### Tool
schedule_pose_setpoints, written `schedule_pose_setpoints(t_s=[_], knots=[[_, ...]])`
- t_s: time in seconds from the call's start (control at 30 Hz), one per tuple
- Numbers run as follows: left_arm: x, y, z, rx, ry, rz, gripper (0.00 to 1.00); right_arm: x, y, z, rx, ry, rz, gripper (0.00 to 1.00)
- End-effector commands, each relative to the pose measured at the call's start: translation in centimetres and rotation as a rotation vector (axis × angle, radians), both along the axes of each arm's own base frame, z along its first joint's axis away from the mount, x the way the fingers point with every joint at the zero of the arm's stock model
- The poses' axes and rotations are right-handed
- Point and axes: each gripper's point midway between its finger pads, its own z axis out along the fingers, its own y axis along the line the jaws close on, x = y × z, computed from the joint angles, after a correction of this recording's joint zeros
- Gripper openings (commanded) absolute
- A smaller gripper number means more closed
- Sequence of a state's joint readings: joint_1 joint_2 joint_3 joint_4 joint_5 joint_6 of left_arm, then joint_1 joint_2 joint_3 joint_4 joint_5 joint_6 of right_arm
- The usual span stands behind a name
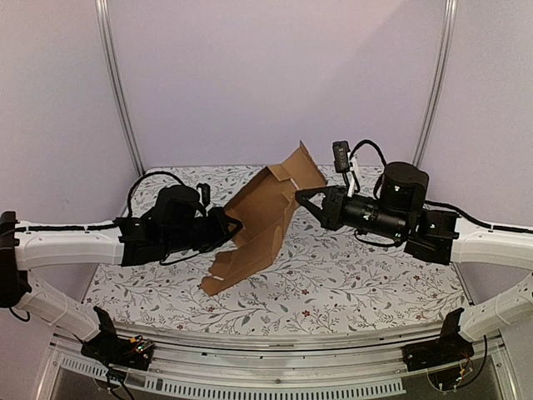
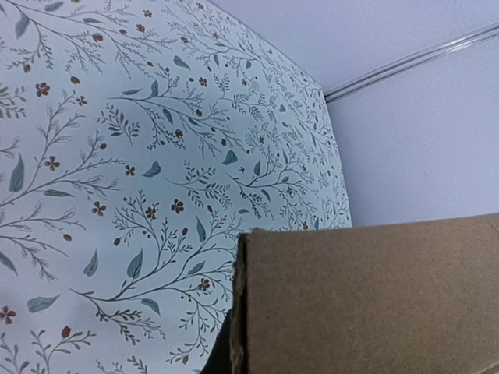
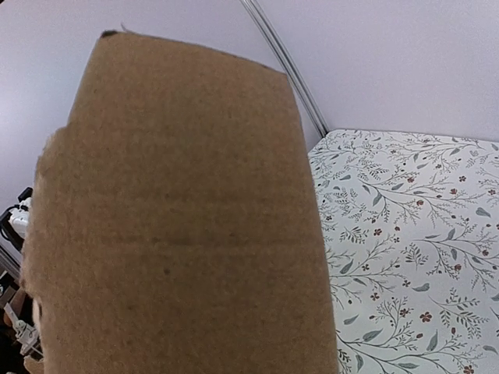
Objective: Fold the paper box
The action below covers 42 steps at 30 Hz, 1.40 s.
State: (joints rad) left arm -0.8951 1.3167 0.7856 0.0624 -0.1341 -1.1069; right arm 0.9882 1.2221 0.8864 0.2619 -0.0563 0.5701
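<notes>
The paper box [image 1: 262, 221] is a brown cardboard sheet, partly folded, standing tilted over the middle of the table with its lower end near the cloth and a flap raised at the back. My left gripper [image 1: 235, 226] is shut on its left edge. On its right edge my right gripper [image 1: 301, 199] is pinched shut too. In the left wrist view a cardboard panel [image 2: 366, 300] fills the lower right and hides the fingers. In the right wrist view the cardboard [image 3: 179, 218] covers most of the frame, and the fingers are hidden there as well.
A floral tablecloth [image 1: 358, 275] covers the table. White walls with metal corner posts [image 1: 121, 92] close in the back and sides. The two arms reach in from left and right at mid height.
</notes>
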Motion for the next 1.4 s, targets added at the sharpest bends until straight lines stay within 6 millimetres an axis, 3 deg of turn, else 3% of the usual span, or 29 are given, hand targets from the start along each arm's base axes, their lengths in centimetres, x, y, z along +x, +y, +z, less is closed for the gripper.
schedule_pose_setpoints(t_s=[0.0,0.4,0.6,1.0,1.17,1.37], knots=[[0.3,-1.1,2.7,-0.015,-0.080,-0.072,0.00,0.1,0.6,0.0,-0.035,-0.002,0.003,0.00],[1.3,-1.5,3.8,0.062,-0.127,-0.131,0.00,-2.1,-0.1,-6.2,-0.333,0.061,0.088,0.00],[1.6,-1.9,4.4,0.047,-0.127,-0.146,0.00,-2.8,-0.4,-7.3,-0.420,0.034,0.107,0.00],[2.0,-1.1,3.5,0.109,-0.152,-0.130,0.00,-2.9,-2.2,-3.1,-0.356,-0.027,0.056,0.08],[2.3,-0.1,3.2,0.173,-0.208,-0.114,0.00,-4.2,-3.9,-2.8,-0.392,-0.049,0.082,0.17],[2.5,0.4,4.4,0.214,-0.271,-0.117,0.00,-7.3,-5.2,-2.0,-0.414,-0.088,0.217,0.29]])
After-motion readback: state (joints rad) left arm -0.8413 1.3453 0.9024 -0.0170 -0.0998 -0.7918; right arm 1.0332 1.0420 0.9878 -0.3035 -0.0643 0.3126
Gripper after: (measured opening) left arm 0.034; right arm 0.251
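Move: Just above the right hand's closed fingers hangs the box's outer end flap, its middle roughly 3 cm farther ahead, 2 cm to the right and 3 cm up. The main panel lies some 7 cm to that hand's left, 2 cm back and 4 cm lower. From the left hand, already pinching the box's side wall, the end flap is about 8 cm ahead, 15 cm right and 8 cm up; the near end panel sits about 6 cm back and 6 cm below, with no sideways offset. Dipping its fingertips some 20 degrees, the closed right hand first sinks about 4 cm beneath the end flap, then draws back and to its right about 5 cm, rising slightly as its fingers part a quarter of the way and leave the box. The left hand keeps its pinch on the side wall, easing about 2 cm forward and up, with a dip between two small lifts, while its wrist turns gently. ##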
